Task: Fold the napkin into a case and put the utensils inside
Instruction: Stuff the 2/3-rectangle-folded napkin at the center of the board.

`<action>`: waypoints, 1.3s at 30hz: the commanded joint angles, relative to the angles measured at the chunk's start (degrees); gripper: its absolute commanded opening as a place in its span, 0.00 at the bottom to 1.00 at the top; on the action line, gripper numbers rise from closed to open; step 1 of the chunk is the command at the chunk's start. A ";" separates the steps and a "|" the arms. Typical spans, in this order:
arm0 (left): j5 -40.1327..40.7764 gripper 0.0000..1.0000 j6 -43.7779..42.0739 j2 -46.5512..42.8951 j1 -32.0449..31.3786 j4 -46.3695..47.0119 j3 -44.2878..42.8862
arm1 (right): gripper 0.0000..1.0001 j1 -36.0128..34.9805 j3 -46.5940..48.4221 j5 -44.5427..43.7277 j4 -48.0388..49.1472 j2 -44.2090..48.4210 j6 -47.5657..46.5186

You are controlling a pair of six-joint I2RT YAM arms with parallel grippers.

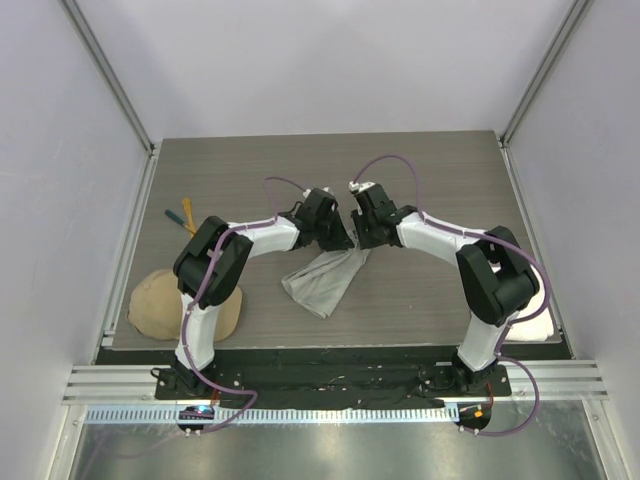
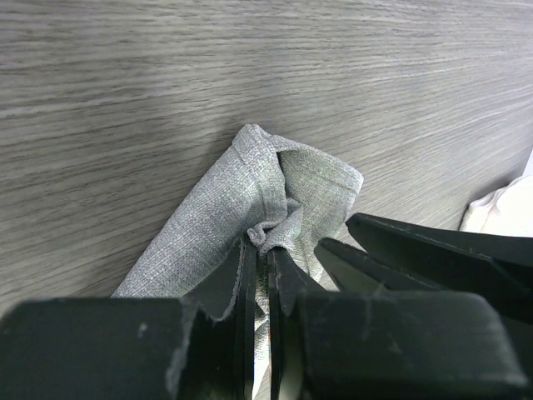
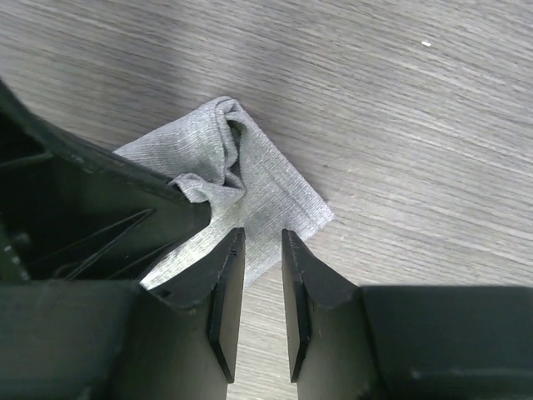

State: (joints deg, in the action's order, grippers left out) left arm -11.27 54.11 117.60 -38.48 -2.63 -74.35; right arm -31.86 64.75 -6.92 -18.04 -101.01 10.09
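The light grey napkin (image 1: 322,279) lies bunched in a long fold at the table's middle, and its far end is lifted. My left gripper (image 1: 336,238) is shut on a puckered fold of that end (image 2: 260,250), with cloth (image 2: 250,187) pinched between the jaws. My right gripper (image 1: 362,236) stands just right of it. Its jaws (image 3: 262,242) are narrowly apart over the napkin's corner (image 3: 275,196), with nothing between them. The utensils (image 1: 184,215) lie at the back left, far from both grippers; I make out an orange-yellow handle and a dark teal one.
A tan cap (image 1: 170,305) sits at the table's near left corner beside the left arm's base. A white towel (image 1: 532,326) lies at the near right edge and also shows in the left wrist view (image 2: 506,208). The two grippers are almost touching.
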 commanded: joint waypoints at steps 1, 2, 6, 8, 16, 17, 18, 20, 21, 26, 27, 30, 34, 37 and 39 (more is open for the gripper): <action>0.37 0.00 1.88 1.05 -0.10 -3.52 -0.80 | 0.28 -1.01 2.84 -2.05 0.90 -0.67 -1.47; 0.28 0.00 2.05 0.88 -0.02 -3.52 -0.71 | 0.26 -1.10 3.01 -2.13 0.90 -0.85 -1.39; 0.02 0.00 2.67 1.23 -0.10 -3.26 -0.80 | 0.24 -1.80 3.36 -2.22 0.90 -1.47 -1.47; 0.02 0.00 2.85 1.31 -0.10 -3.43 -0.89 | 0.24 -2.07 3.80 -2.48 0.73 -2.52 -1.47; -0.42 0.00 3.55 1.31 -0.10 -3.43 -1.06 | 0.28 -3.74 5.21 -7.84 -1.55 -4.37 -2.62; -0.34 0.00 3.72 1.31 -0.10 -3.34 -1.06 | 0.29 -3.91 5.30 -8.02 -1.90 -4.37 -2.79; -0.42 0.00 3.81 1.23 -0.02 -3.26 -0.98 | 0.30 -4.44 5.21 -8.55 -2.17 -4.37 -2.97; -0.42 0.00 3.73 1.23 -0.10 -3.17 -1.06 | 0.30 -4.88 5.21 -10.39 -2.35 -4.37 -2.88; -0.51 0.00 3.81 1.23 -0.02 -3.43 -1.15 | 0.30 -5.14 5.21 -10.92 -2.52 -4.46 -3.14; -0.60 0.00 4.16 1.49 -0.02 -3.52 -1.24 | 0.23 -6.02 5.65 -12.07 -2.96 -5.33 -3.32; -0.60 0.00 4.08 1.49 -0.02 -3.52 -1.15 | 0.21 -6.11 5.56 -12.15 -2.96 -5.42 -3.23; -0.60 0.00 4.25 1.40 0.07 -3.52 -1.15 | 0.13 -6.29 5.56 -13.12 -2.79 -6.30 -3.14; -1.04 0.00 4.34 1.49 0.25 -3.69 -1.07 | 0.03 -6.38 6.00 -13.65 -2.61 -6.65 -2.88; -1.12 0.00 4.25 1.32 0.33 -3.69 -0.98 | 0.01 -6.38 6.26 -12.42 -2.44 -5.60 -2.27; -1.39 0.00 4.43 1.14 0.42 -3.00 -1.06 | 0.01 -6.29 6.79 -10.33 -2.52 -4.38 -1.04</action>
State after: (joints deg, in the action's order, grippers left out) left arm -12.05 58.46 117.93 -38.02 -3.62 -74.70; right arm -37.56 69.01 -18.70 -21.52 -106.83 7.44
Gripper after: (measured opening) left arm 0.085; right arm 0.016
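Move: The right hand, part-open, hovers right over the napkin's far end; the cloth it will close on lies about 2 cm below and 1 cm to the left. The left fingertips are some 3 cm to its left and 2 cm lower. The napkin's flat part spreads about 10 cm back and 8 cm left of the right hand. The left hand already pinches a tuck of that far end, whose middle lies about 2 cm to its right and 1 cm below. Right beside the shut left fingers, the right fingertips come down onto the napkin's far end and close on it, from about a third open to practically shut. The right hand sinks only some 1.5 cm, easing first about 1 cm left and then a little back right, while its body tips roughly 10 degrees over towards the left arm. The left hand stays in place and keeps its pinch on the tuck. ##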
